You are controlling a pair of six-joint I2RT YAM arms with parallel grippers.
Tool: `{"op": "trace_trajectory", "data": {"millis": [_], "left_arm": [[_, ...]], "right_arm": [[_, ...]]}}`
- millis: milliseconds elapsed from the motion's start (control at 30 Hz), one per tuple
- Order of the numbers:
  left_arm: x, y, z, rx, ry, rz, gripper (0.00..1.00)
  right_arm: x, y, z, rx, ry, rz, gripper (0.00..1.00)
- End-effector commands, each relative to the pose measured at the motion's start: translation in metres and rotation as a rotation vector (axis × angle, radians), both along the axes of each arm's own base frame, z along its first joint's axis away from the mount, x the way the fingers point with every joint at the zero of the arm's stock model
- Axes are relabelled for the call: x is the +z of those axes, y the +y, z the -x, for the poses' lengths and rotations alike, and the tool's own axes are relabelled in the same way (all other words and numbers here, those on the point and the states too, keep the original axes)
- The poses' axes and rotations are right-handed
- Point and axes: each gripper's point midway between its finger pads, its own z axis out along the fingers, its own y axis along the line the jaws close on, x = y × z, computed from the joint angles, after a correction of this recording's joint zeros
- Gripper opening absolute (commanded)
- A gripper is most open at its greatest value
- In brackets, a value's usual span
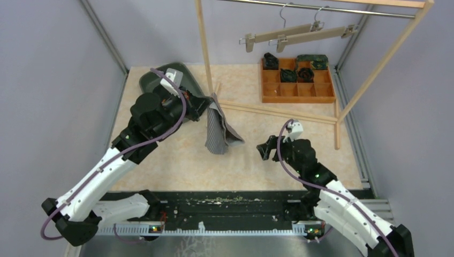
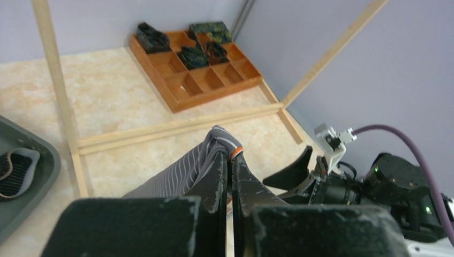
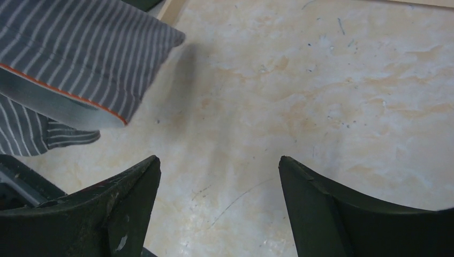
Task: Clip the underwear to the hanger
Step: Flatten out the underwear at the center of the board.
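Note:
Grey striped underwear (image 1: 219,128) with an orange-trimmed waistband hangs from my left gripper (image 1: 210,103), which is shut on its top edge and holds it above the table. In the left wrist view the cloth (image 2: 182,168) is pinched between the closed fingers of the left gripper (image 2: 230,158). My right gripper (image 1: 266,148) is open and empty, just right of the hanging cloth and low over the table. In the right wrist view, the right gripper (image 3: 219,166) faces bare tabletop with the underwear (image 3: 80,59) at upper left. Two wooden clip hangers (image 1: 297,35) hang on the rail at the back.
A wooden rack frame (image 1: 203,48) stands on the table, its base bars (image 1: 278,111) behind the cloth. A wooden divided tray (image 1: 297,80) with dark rolled garments sits at back right. A dark grey bin (image 1: 160,80) holding another garment is at back left.

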Motion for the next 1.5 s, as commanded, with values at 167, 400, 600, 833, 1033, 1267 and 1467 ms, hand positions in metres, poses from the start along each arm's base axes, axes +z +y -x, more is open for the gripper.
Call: {"op": "trace_trajectory", "data": {"millis": [167, 400, 600, 833, 1033, 1267, 1467], "left_arm": [[-0.062, -0.020, 0.011, -0.065, 0.070, 0.015, 0.00], [-0.107, -0.011, 0.017, -0.047, 0.128, -0.015, 0.00], [-0.129, -0.008, 0.018, -0.030, 0.170, -0.039, 0.00], [-0.139, -0.007, 0.017, -0.020, 0.188, -0.052, 0.00], [-0.143, -0.002, 0.017, -0.001, 0.194, -0.064, 0.00], [-0.148, 0.000, 0.018, 0.006, 0.204, -0.074, 0.00], [-0.156, 0.004, 0.021, 0.012, 0.224, -0.082, 0.00]], "right_arm": [[0.021, 0.039, -0.002, 0.091, -0.076, -0.001, 0.81], [-0.001, 0.051, 0.006, 0.111, -0.043, 0.089, 0.80], [-0.013, 0.067, 0.020, 0.164, -0.020, 0.162, 0.77], [-0.032, 0.083, 0.025, 0.180, 0.002, 0.285, 0.75], [-0.043, 0.094, 0.026, 0.189, 0.009, 0.334, 0.70], [-0.053, 0.103, 0.026, 0.207, 0.026, 0.360, 0.58], [-0.063, 0.109, 0.029, 0.231, 0.037, 0.382, 0.56]]}}
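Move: The underwear already hangs from the shut left fingers, its middle some 15 cm below them and 3 cm to their right. The board's centre lies about 38 cm beneath that hand, 5 cm to its right and 2 cm back, and the rack's left foot about 18 cm ahead, 3 cm left and 38 cm down. From the open right hand, the underwear's near lower corner is roughly 8 cm left, 2 cm ahead and about level. The underwear, still pinched by the left hand, is brought down roughly 15 cm towards the board, quickly first and then creeping, as that wrist tips down slightly. The right hand goes down and left about 8 cm each way, easing back a little, towards the free lower corner, rolling its left side down some 25 degrees while its fingers close partway without shutting; touch can't be confirmed. ##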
